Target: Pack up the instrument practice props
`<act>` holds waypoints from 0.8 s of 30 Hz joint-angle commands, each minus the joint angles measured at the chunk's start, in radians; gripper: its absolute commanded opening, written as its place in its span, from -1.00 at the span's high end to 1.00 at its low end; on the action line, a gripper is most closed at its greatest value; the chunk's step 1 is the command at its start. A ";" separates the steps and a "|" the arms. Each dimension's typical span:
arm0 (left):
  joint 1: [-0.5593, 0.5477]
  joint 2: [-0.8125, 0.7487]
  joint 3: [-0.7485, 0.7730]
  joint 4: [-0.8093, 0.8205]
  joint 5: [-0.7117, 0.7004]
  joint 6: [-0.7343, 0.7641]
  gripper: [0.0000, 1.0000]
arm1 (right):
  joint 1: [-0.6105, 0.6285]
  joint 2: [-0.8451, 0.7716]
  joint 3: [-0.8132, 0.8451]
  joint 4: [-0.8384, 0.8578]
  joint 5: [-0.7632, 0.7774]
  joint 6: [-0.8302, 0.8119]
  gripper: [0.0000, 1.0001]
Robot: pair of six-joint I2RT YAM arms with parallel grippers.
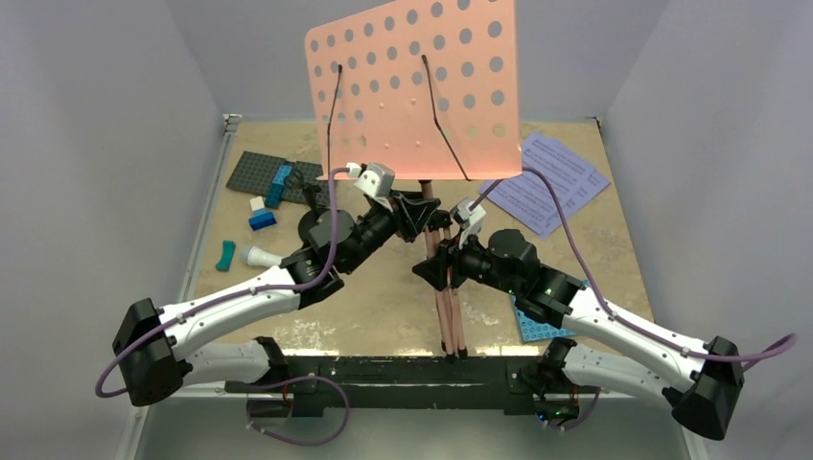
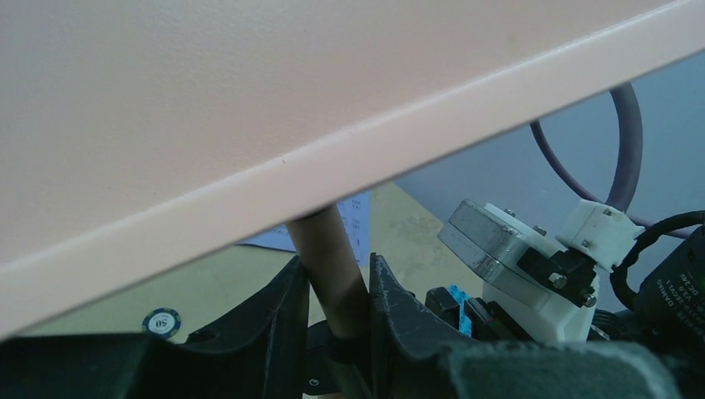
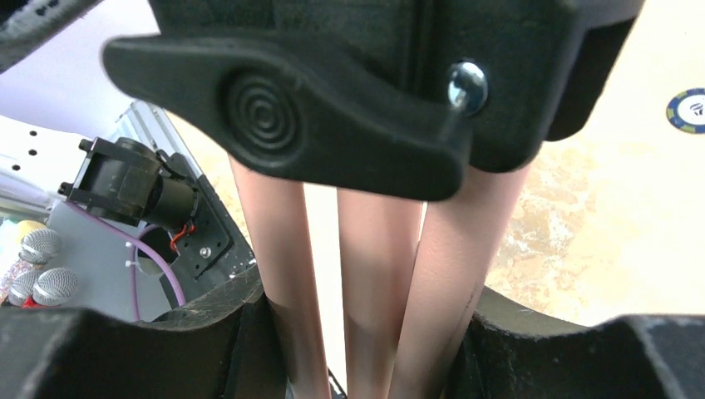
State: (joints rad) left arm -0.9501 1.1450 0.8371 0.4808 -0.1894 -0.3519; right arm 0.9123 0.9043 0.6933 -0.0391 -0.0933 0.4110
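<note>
The pink music stand's hole-dotted desk point(image 1: 412, 86) is held up over the back of the table, its legs point(image 1: 449, 321) folded together and running toward the near edge. My left gripper point(image 1: 419, 213) is shut on the stand's pole just under the desk; in the left wrist view the pole point(image 2: 332, 266) sits between my fingers point(image 2: 399, 307). My right gripper point(image 1: 436, 268) is shut around the folded legs point(image 3: 366, 274) below the black clamp point(image 3: 283, 108). Lavender sheet-music pages point(image 1: 546, 182) lie at the back right. The grey-white microphone point(image 1: 259, 256) lies at the left. The mic stand does not show clearly.
A grey studded plate point(image 1: 261, 172) with blue bricks point(image 1: 279, 185) lies back left, a blue-white brick point(image 1: 261, 218) and a teal piece point(image 1: 225, 255) nearer. A blue studded plate point(image 1: 537, 328) lies under my right arm. A poker chip point(image 2: 161, 321) lies on the table.
</note>
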 commanded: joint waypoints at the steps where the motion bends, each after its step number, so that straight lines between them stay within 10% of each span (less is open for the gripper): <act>1: 0.027 0.030 0.112 -0.025 -0.108 0.187 1.00 | 0.002 -0.034 0.016 0.174 -0.046 0.046 1.00; 24: 0.054 0.280 0.230 -0.219 -0.252 0.242 1.00 | -0.087 0.072 0.114 0.044 -0.132 0.073 1.00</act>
State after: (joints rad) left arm -0.9485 1.4101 1.0042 0.2333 -0.3164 -0.2958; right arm 0.8268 1.0153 0.6769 -0.1707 -0.0814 0.5331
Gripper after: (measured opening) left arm 0.343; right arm 0.505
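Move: The left hand holds the music stand's pole just under its desk, with open table about 33 cm straight below; the right holds the folded legs some 22 cm straight above the table. From the left hand, the mic stand's base is roughly 14 cm ahead and 26 cm left, the microphone 4 cm ahead and 33 cm left. From the right hand, the sheet music is about 34 cm ahead and 29 cm right, the blue baseplate level and 30 cm right. Down together go both hands, towards the tabletop, lowering the music stand: the left about 9 cm with some 5 cm forward, the right about 7 cm, easing slightly forward and to its right. Both wrists tip their fingers farther down, the left by around 20 degrees, while the left keeps hold of the pole and the right of the bundled legs. ##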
